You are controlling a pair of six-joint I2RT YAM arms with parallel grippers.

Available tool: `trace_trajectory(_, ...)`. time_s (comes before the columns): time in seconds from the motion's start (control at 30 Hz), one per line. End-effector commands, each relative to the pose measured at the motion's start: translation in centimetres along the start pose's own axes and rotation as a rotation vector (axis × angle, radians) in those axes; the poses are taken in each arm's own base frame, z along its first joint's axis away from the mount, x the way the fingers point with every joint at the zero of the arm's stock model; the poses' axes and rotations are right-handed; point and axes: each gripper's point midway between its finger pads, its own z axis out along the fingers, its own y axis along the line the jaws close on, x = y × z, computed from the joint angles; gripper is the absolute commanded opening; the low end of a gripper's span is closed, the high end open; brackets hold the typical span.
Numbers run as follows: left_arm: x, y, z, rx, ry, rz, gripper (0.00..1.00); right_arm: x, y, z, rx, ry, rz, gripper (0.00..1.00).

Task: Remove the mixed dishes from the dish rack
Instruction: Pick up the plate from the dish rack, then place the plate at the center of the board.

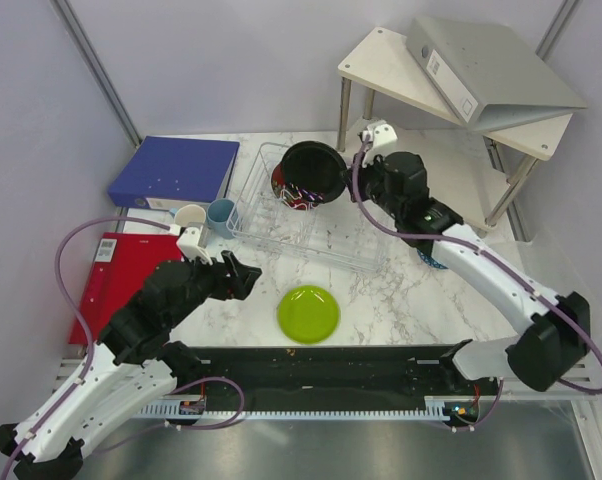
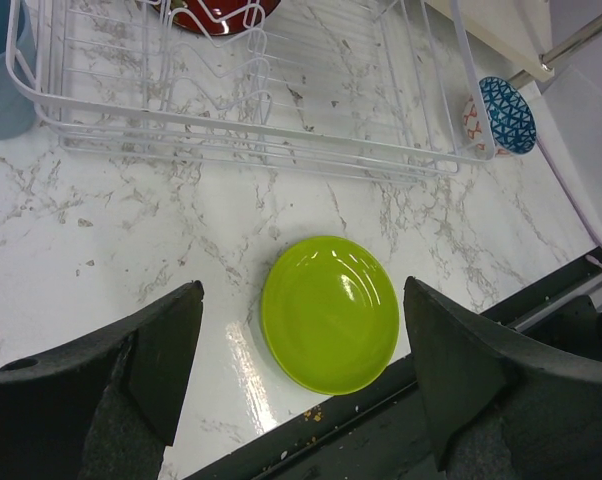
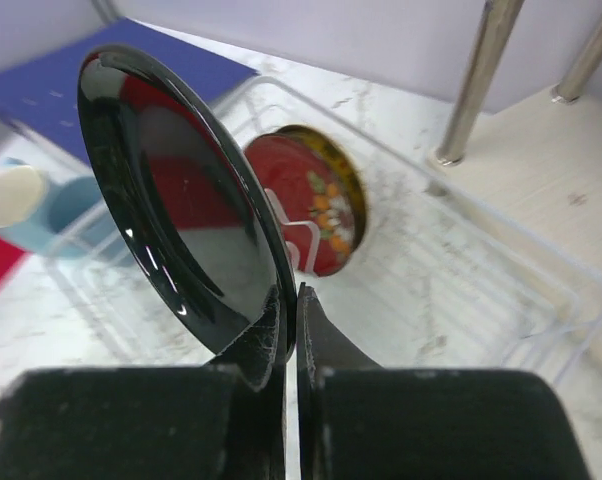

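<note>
My right gripper (image 1: pixel 347 186) (image 3: pixel 289 300) is shut on the rim of the black plate (image 1: pixel 313 172) (image 3: pixel 181 210), holding it on edge just above the clear dish rack (image 1: pixel 326 240) (image 2: pixel 251 135) (image 3: pixel 511 290). A red bowl (image 1: pixel 293 195) (image 3: pixel 311 205) (image 2: pixel 221 10) stands on edge in the rack behind the plate. The lime-green plate (image 1: pixel 308 313) (image 2: pixel 329 312) lies flat on the marble in front of the rack. My left gripper (image 1: pixel 245 275) (image 2: pixel 303 290) hangs open to the left of it, touching nothing. A light blue cup (image 1: pixel 221 214) and a cream mug (image 1: pixel 189 217) stand left of the rack.
A blue patterned bowl (image 1: pixel 429 262) (image 2: pixel 506 115) sits right of the rack, partly under my right arm. A blue binder (image 1: pixel 176 170) and a red folder (image 1: pixel 106 275) lie at the left. The white shelf (image 1: pixel 401 75) carries a grey binder (image 1: pixel 491 65).
</note>
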Motion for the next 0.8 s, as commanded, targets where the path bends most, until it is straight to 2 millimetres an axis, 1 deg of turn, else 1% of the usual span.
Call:
trace_trajectory(0.0, -1.2, -0.7, -0.2, 0.026, -0.048, -0.020, 0.87, -1.0, 3.8, -4.4, -0.151, 0.005, 0.370, 0.00)
trace_trajectory(0.03, -1.3, -0.7, -0.3, 0.027, -0.051, -0.023, 0.87, -0.9, 4.2, -5.4, -0.164, 0.020, 0.413, 0.00)
trace_trajectory(0.07, -1.6, -0.8, -0.4, 0.027, -0.058, -0.026, 0.87, 0.3, 4.5, -6.1, -0.166, 0.082, 0.447, 0.00)
trace_trajectory(0.1, -1.6, -0.7, -0.4, 0.021, -0.061, -0.031, 0.87, 0.2, 5.2, -7.2, -0.193, 0.107, 0.507, 0.00)
trace_trajectory(0.13, -1.7, -0.8, -0.5, 0.026, -0.066, -0.033, 0.87, 0.8, 5.5, -7.9, -0.204, 0.139, 0.532, 0.00)
trace_trajectory(0.17, -1.9, -0.8, -0.5, 0.024, -0.072, -0.037, 0.87, 1.8, 5.8, -8.8, -0.206, 0.191, 0.560, 0.00)
trace_trajectory(0.2, -2.0, -0.8, -0.7, 0.024, -0.079, -0.041, 0.86, 1.7, 6.6, -10.1, -0.248, 0.211, 0.591, 0.00)
trace_trajectory(0.27, -2.2, -0.6, -0.8, 0.017, -0.092, -0.047, 0.86, 3.2, 7.1, -11.7, -0.266, 0.287, 0.617, 0.00)
trace_trajectory(0.3, -2.2, -0.5, -0.8, 0.014, -0.096, -0.053, 0.86, 3.3, 7.4, -12.8, -0.283, 0.302, 0.623, 0.00)
trace_trajectory(0.37, -2.2, -0.3, -0.8, 0.003, -0.103, -0.064, 0.86, 5.5, 7.9, -14.3, -0.298, 0.395, 0.638, 0.00)
trace_trajectory(0.4, -2.1, -0.2, -0.8, 0.003, -0.104, -0.078, 0.86, 5.7, 7.9, -15.2, -0.304, 0.400, 0.641, 0.00)
trace_trajectory(0.43, -2.0, -0.1, -0.7, -0.005, -0.105, -0.087, 0.86, 7.5, 7.6, -15.7, -0.276, 0.444, 0.647, 0.00)
trace_trajectory(0.5, -1.8, 0.2, -0.6, -0.023, -0.107, -0.113, 0.85, 8.6, 7.6, -16.6, -0.272, 0.460, 0.650, 0.00)
trace_trajectory(0.53, -1.7, 0.3, -0.5, -0.027, -0.103, -0.120, 0.84, 10.4, 7.5, -16.9, -0.261, 0.507, 0.657, 0.00)
trace_trajectory(0.57, -1.6, 0.4, -0.4, -0.033, -0.099, -0.124, 0.84, 11.3, 7.5, -17.1, -0.258, 0.527, 0.661, 0.00)
trace_trajectory(0.6, -1.5, 0.3, -0.3, -0.031, -0.097, -0.132, 0.84, 13.2, 7.7, -17.2, -0.253, 0.573, 0.668, 0.00)
trace_trajectory(0.67, -1.3, 0.4, -0.1, -0.039, -0.084, -0.134, 0.84, 15.0, 7.8, -17.2, -0.252, 0.610, 0.675, 0.00)
trace_trajectory(0.7, -1.3, 0.4, 0.0, -0.040, -0.080, -0.133, 0.83, 17.1, 7.9, -17.3, -0.242, 0.655, 0.675, 0.00)
trace_trajectory(0.77, -1.1, 0.2, 0.1, -0.035, -0.067, -0.133, 0.83, 18.2, 8.1, -16.9, -0.253, 0.666, 0.689, 0.00)
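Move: The black plate is already out of the rack, pinched by its rim; the green plate it is taken to lies about 21 cm back, 9 cm left and 26 cm below the right hand. The dish rack's middle is some 2 cm ahead, 4 left and 23 below; the red plate in it roughly 8 ahead, 9 left and 17 down. From the left hand, the green plate is about 10 cm right, 1 back, 20 below. The right hand keeps its pinch on the black plate's rim and swings it quickly back, some 21 cm, away from the red plate and over the rack's near side towards the green plate, rising barely 2 cm before sinking to end about 11 cm lower. On the way the wrist tips the fingers steeply downward by nearly 50 degrees and rolls its left side up some 20, bringing the held plate over the green one while the hand stays to that plate's right. ##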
